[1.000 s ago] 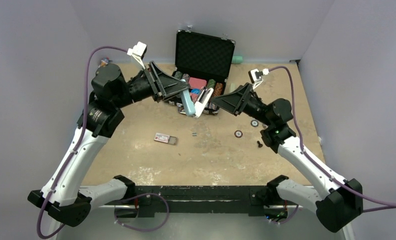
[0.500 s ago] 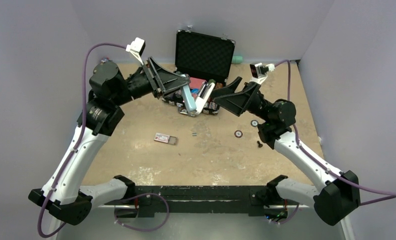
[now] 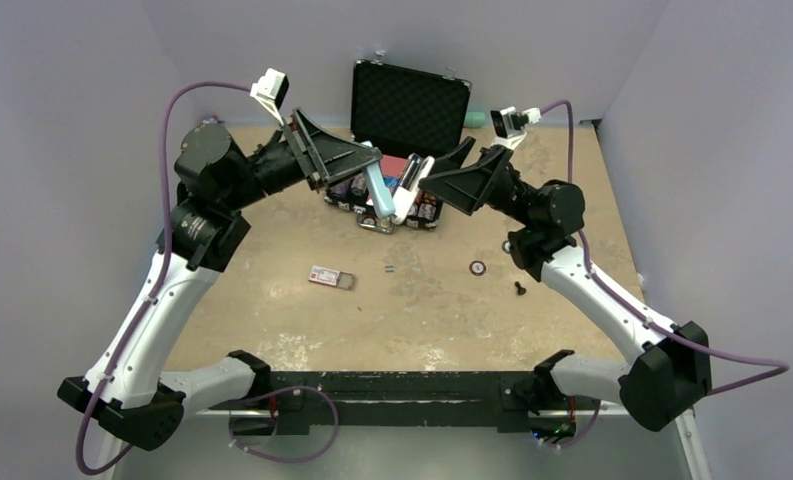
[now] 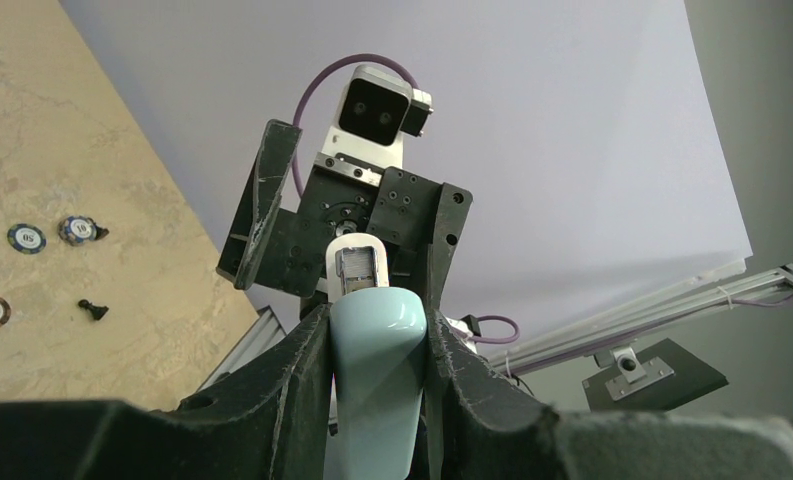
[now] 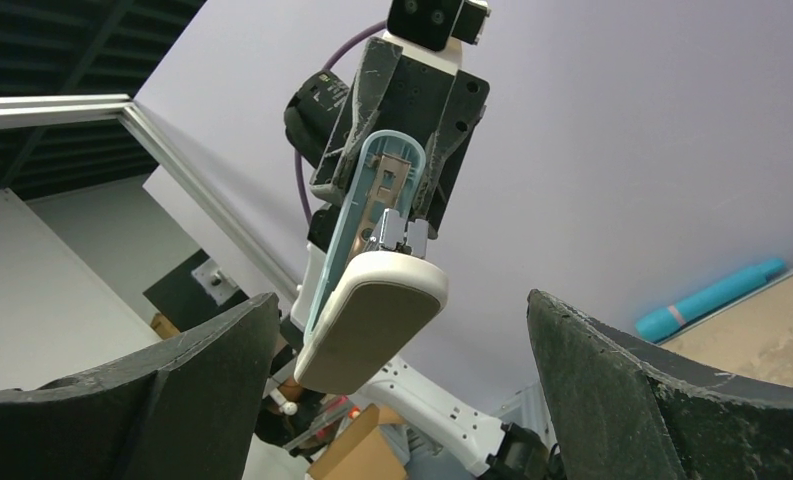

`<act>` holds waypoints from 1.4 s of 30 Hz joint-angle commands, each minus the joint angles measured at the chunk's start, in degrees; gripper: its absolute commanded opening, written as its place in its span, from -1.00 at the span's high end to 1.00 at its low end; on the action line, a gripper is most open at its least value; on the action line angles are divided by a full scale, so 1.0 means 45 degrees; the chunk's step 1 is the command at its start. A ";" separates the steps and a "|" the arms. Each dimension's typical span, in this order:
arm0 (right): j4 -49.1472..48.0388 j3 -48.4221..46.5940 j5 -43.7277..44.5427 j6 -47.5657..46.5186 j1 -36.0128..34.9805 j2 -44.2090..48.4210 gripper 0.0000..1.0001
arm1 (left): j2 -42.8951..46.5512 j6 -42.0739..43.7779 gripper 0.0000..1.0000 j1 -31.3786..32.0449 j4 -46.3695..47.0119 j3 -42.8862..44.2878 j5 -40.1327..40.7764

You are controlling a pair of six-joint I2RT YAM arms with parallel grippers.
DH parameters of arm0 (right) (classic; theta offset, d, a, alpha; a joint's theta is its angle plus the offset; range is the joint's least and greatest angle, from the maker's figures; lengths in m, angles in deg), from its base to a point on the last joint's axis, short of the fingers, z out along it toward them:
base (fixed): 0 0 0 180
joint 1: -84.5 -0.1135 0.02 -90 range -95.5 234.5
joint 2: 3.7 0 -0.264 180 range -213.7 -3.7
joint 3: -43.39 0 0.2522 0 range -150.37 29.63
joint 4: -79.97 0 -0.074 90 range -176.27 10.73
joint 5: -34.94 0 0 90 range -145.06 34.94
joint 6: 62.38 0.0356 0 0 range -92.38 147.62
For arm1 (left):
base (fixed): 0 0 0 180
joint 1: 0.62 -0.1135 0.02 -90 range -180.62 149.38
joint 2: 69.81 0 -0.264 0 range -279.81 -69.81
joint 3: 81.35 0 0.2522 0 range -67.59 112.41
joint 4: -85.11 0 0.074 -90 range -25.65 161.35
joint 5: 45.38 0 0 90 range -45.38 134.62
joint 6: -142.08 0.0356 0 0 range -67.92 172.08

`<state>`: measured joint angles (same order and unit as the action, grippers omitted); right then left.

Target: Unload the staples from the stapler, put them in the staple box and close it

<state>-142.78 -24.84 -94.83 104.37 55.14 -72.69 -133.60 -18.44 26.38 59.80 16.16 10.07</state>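
Note:
My left gripper (image 3: 370,172) is shut on the light-blue top half of the stapler (image 3: 382,203), held in the air in front of the black case. The stapler is swung open in a V, its white base (image 3: 405,192) pointing up and right. In the left wrist view the blue body (image 4: 377,380) sits between my fingers and its staple channel (image 4: 360,268) faces away. My right gripper (image 3: 430,181) is open, its jaws wide on either side of the white base (image 5: 372,320) without touching. A tiny silvery staple strip (image 3: 389,268) lies on the table.
An open black case (image 3: 410,100) with poker chips stands at the back. A small card box (image 3: 331,277), a loose chip (image 3: 478,267) and a small black piece (image 3: 520,288) lie on the table. A teal cylinder (image 3: 475,119) lies by the back wall.
My right gripper has moved up, closing in on the stapler's white base. My left gripper has lifted and tilted the open stapler slightly.

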 commanded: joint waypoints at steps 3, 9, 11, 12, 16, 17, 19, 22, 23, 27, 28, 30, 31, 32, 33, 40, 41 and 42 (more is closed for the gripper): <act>-0.0092 -0.0746 0.0010 0.0074 -0.0118 -0.0236 -0.97 | 0.0373 -0.0508 1.00 -0.0083 0.1706 -0.0454 -0.0055; 0.0032 -0.1249 -0.0116 0.0048 -0.0227 -0.0534 -0.92 | 0.0458 -0.0722 1.00 -0.0065 0.2364 -0.0846 0.0042; 0.0042 -0.1238 -0.0099 0.0051 -0.0278 -0.0556 -0.86 | 0.0496 -0.0679 1.00 -0.0063 0.2365 -0.0899 0.0148; 0.0044 -0.1207 -0.0080 0.0051 -0.0321 -0.0566 -0.83 | 0.0515 -0.0657 1.00 -0.0063 0.2366 -0.0944 0.0185; -0.0013 -0.1117 0.0079 0.0072 -0.0458 -0.0596 -0.71 | 0.0519 -0.0651 1.00 -0.0063 0.2934 -0.1187 0.0158; -0.0014 -0.1116 0.0143 0.0071 -0.0484 -0.0615 -0.68 | 0.0523 -0.0639 1.00 -0.0063 0.2999 -0.1264 0.0164; -0.0022 -0.1153 0.0189 0.0078 -0.0508 -0.0643 -0.63 | 0.0564 -0.0684 1.00 -0.0063 0.3090 -0.1429 0.0210; -0.0018 -0.1174 0.0210 0.0044 -0.0509 -0.0682 -0.57 | 0.0616 -0.0724 1.00 -0.0045 0.3290 -0.1608 0.0287; -0.0015 -0.1175 0.0205 0.0043 -0.0516 -0.0684 -0.57 | 0.0623 -0.0729 1.00 -0.0059 0.3324 -0.1631 0.0295; 0.0019 -0.1204 0.0228 0.0029 -0.0525 -0.0742 -0.52 | 0.0626 -0.0755 1.00 -0.0041 0.3495 -0.1766 0.0335; 0.0026 -0.1198 0.0239 0.0034 -0.0525 -0.0760 -0.51 | 0.0638 -0.0759 1.00 -0.0044 0.3540 -0.1814 0.0360; 0.0026 -0.1195 0.0298 0.0008 -0.0536 -0.0781 -0.49 | 0.0674 -0.0814 1.00 -0.0034 0.3713 -0.1930 0.0405; 0.0025 -0.1172 0.0346 0.0011 -0.0534 -0.0782 -0.47 | 0.0693 -0.0862 1.00 -0.0026 0.3772 -0.1989 0.0437; 0.0037 -0.1160 0.0383 0.0009 -0.0531 -0.0799 -0.44 | 0.0725 -0.0870 1.00 -0.0025 0.3850 -0.2065 0.0470; -0.0006 -0.1139 0.0425 0.0041 -0.0533 -0.0801 -0.41 | 0.0727 -0.0874 1.00 -0.0024 0.3914 -0.2116 0.0479; -0.0119 -0.1096 0.0710 0.0188 -0.0526 -0.0878 -0.35 | 0.0796 -0.0880 1.00 0.0015 0.4093 -0.2323 0.0484; -0.0115 -0.1080 0.0712 0.0175 -0.0530 -0.0879 -0.30 | 0.0806 -0.0902 1.00 0.0015 0.4154 -0.2363 0.0484; -0.0115 -0.1051 0.0715 0.0191 -0.0538 -0.0879 -0.23 | 0.0825 -0.0905 1.00 0.0015 0.4247 -0.2409 0.0503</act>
<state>-141.17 -27.90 -93.08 104.79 53.02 -76.60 -131.61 -21.41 26.40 73.53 5.60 11.52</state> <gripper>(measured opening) 0.665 0.371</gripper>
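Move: The right hand, empty and wide open, has the middle of the opened stapler's white base some 4 cm to its left and 3 cm back, about level. Beyond it, the stapler's blue half lies about 9 cm left and 2 cm back, level too. The loose staples lie on the table, roughly 8 cm ahead, 10 cm left and 47 cm below. From the left hand, which holds the blue half, the white base is about 7 cm right and 5 cm back, level. Leftward and somewhat forward, about 2 cm in all, the right hand eases in around the free end of the stapler's white base, its fingers narrowing by about a third, one on either side of it; whether they touch can't be seen. Meanwhile the left hand keeps its grip on the blue half and lowers the stapler 1.5 cm, drifting slightly forward. ##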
